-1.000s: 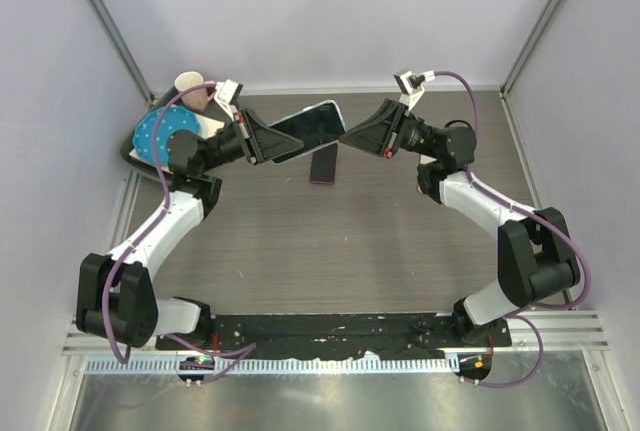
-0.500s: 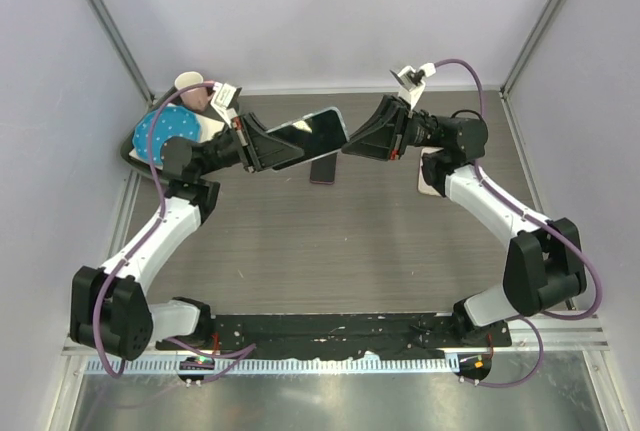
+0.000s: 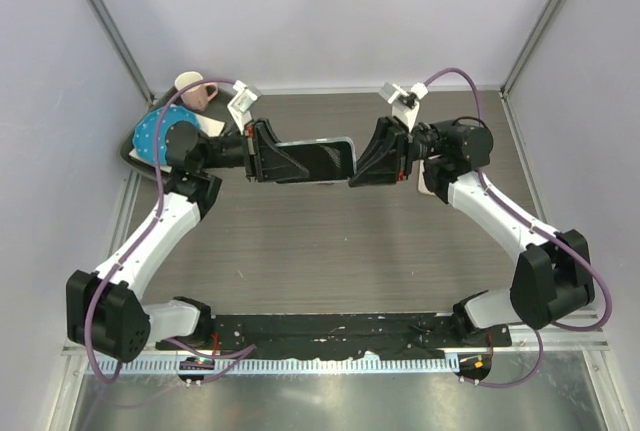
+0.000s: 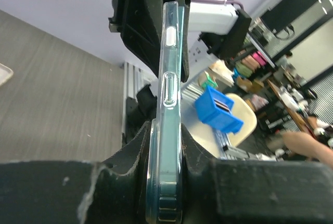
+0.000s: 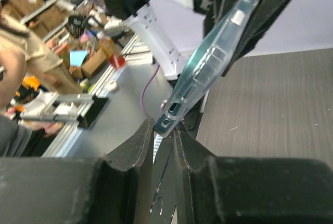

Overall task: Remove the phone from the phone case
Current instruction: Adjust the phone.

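Note:
The phone (image 3: 318, 159), dark-screened and sitting in a clear phone case (image 4: 169, 94), hangs level above the table between both arms. My left gripper (image 3: 275, 161) is shut across its left end; in the left wrist view the case runs edge-on between the pads (image 4: 169, 182). My right gripper (image 3: 360, 166) meets the opposite end. In the right wrist view the case's lower corner (image 5: 174, 112) sits pinched between that gripper's (image 5: 165, 129) nearly closed fingertips, against the right finger. The phone stays seated in the case.
A pink cup (image 3: 190, 86) and a blue dotted disc (image 3: 158, 133) lie at the table's back left corner. A pale flat object (image 3: 427, 179) rests under the right forearm. Metal frame posts stand at both back corners.
Both arms have swung the phone from a tilt to level and brought it slightly nearer. The grips on both ends look unchanged.

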You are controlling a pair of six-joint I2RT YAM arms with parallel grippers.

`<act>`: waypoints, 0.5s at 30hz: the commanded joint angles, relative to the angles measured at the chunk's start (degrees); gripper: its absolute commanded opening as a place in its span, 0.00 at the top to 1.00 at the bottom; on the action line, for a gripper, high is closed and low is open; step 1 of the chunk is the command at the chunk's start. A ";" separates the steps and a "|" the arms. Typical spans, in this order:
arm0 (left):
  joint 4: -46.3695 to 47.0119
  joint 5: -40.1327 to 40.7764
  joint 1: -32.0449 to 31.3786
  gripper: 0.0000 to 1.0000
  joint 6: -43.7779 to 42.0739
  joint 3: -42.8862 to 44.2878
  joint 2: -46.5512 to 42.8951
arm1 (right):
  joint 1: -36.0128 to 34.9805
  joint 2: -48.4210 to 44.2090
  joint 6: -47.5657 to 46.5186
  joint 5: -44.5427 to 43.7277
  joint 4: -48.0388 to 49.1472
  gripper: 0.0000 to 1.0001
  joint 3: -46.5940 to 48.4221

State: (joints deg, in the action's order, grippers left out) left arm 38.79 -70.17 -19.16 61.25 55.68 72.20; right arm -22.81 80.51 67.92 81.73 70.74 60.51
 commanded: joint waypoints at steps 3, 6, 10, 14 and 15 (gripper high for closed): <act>-10.75 1.79 -3.69 1.00 -7.55 -0.13 5.93 | -9.36 -7.12 1.34 -6.32 23.30 0.99 2.42; -10.75 1.27 -3.87 1.00 -7.47 0.04 6.89 | -10.32 -7.30 1.34 -5.89 23.65 0.99 2.24; -10.49 0.30 -4.48 1.00 -6.94 0.83 8.48 | -11.64 -7.12 1.16 -5.71 23.57 0.99 2.51; -9.87 0.65 -5.01 1.00 -6.59 1.27 9.27 | -11.73 -6.59 0.81 -5.88 23.83 0.99 2.86; -9.78 0.82 -5.10 1.00 -6.50 1.27 9.36 | -11.73 -6.59 0.64 -5.88 23.83 0.99 2.95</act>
State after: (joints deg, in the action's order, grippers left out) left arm 34.15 -81.76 -22.35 62.89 59.18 75.31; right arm -28.86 77.56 67.66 90.26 72.53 59.48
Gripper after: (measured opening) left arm 0.206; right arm 0.236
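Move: The phone is stretched between my two hands in its clear case. Its middle lies about 4 cm to the right of my left hand and 1 cm ahead; from my right hand it is roughly 6 cm to the left and 3 cm ahead. From my right hand, a dark phone lies on the table some 22 cm ahead, 5 cm left and 35 cm below, and an empty pale case about 18 cm ahead, 25 cm right, equally low. I go on drawing the cased phone back towards my base with both hands, the right travelling farther (about 5.5 cm, the left some 3.5), sinking about 1 cm and easing to a stop. My left hand turns some 15 degrees clockwise, my right about 10 counter-clockwise, so both sets of fingertips swing towards me. Left keeps its grip on the left end, right its pinch on the near right corner. ##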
